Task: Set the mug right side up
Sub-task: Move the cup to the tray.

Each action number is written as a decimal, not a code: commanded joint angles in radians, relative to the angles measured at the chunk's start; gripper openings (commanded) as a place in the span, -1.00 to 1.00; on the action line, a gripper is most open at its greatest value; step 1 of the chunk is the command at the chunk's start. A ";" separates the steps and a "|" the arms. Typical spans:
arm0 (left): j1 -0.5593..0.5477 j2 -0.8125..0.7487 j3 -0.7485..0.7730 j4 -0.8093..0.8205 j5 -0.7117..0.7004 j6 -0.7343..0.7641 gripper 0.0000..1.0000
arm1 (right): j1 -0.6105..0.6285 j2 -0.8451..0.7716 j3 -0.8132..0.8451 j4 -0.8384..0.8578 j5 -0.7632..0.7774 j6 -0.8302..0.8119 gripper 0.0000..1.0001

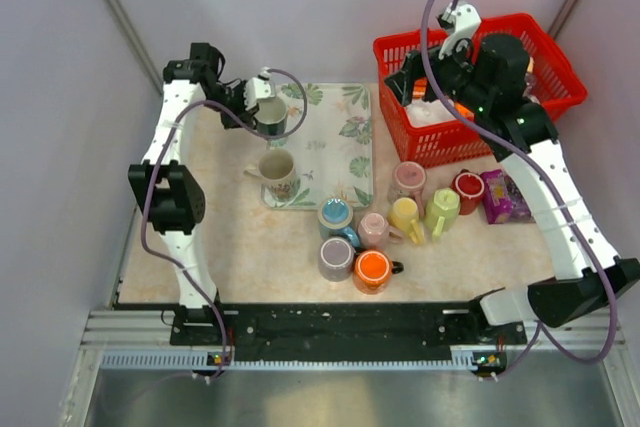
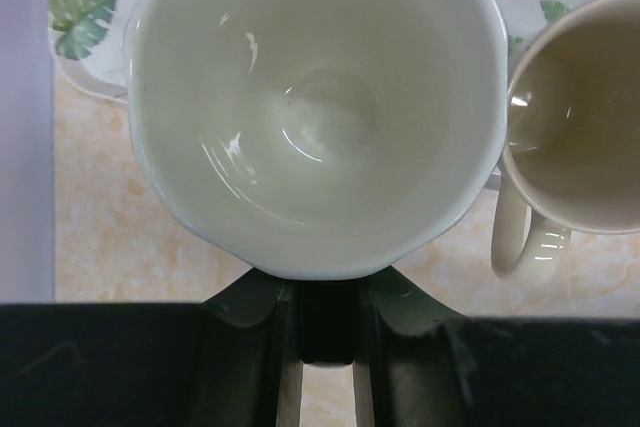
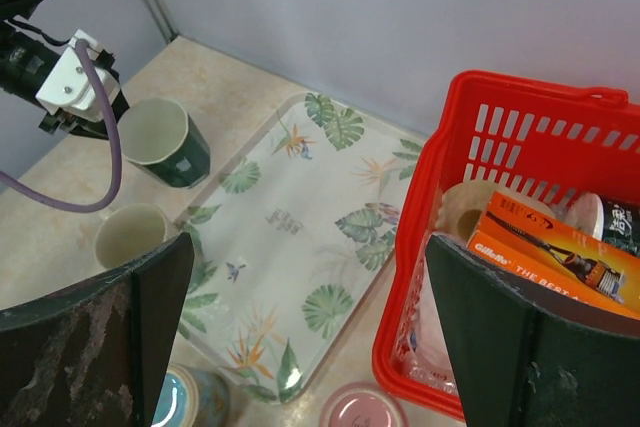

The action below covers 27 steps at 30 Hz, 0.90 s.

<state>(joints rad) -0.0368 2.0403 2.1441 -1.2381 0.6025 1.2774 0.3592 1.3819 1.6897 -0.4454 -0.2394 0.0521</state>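
Observation:
A dark green mug [image 1: 271, 115] with a white inside [image 2: 315, 107] is held mouth up in the air above the back left corner of the leaf-print tray [image 1: 335, 142]. My left gripper [image 1: 252, 102] is shut on its handle side, the fingers [image 2: 250, 307] meeting just under the rim. From the right wrist view the mug [image 3: 165, 140] looks upright. My right gripper [image 1: 412, 82] hovers open and empty [image 3: 310, 247] between the tray and the red basket.
A cream mug [image 1: 277, 172] [image 2: 580, 117] stands upright on the tray's left edge, close beside the green one. Several coloured mugs [image 1: 372, 269] cluster in front of the tray. A red basket [image 1: 540, 37] of packets sits back right, a purple packet [image 1: 497, 195] before it.

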 commanded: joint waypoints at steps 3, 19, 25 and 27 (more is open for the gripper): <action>-0.006 0.055 0.062 -0.028 0.088 0.100 -1.00 | -0.051 -0.035 -0.064 0.020 -0.037 -0.003 0.97; 0.009 0.179 -0.012 -0.052 0.094 0.188 -1.00 | -0.055 0.043 -0.048 -0.022 -0.189 -0.043 0.96; 0.009 0.198 -0.055 -0.021 0.109 0.177 -1.00 | -0.057 0.074 -0.030 -0.024 -0.208 -0.041 0.96; 0.009 0.210 -0.064 -0.017 0.097 0.181 -1.00 | -0.058 0.081 -0.012 -0.026 -0.238 -0.011 0.97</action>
<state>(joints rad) -0.0334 2.2547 2.0850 -1.2758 0.6239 1.4326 0.3046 1.4536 1.6119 -0.4816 -0.4183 0.0189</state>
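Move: The left hand holds the green mug, opening up, above the tray's left side; its spot on the tray is about 4 cm to the right, level fore and aft, and roughly 17 cm below. The beige mug stands some 8 cm back and 4 cm right, 12 cm lower; the tray's middle is 12 cm right and 1 cm back. The blue mug is about 17 cm back and 16 cm right. From the right hand, that spot lies about 8 cm ahead, 25 cm left and 39 cm down. Almost straight down, the left hand lowers the green mug about 11 cm towards the tray's left side, just beyond the beige mug, keeping its grip on the mug's left side while tipping some 13 degrees, forward side down. The open, empty right hand sinks about 7 cm by the basket's left end, pitching its fingers further down. ##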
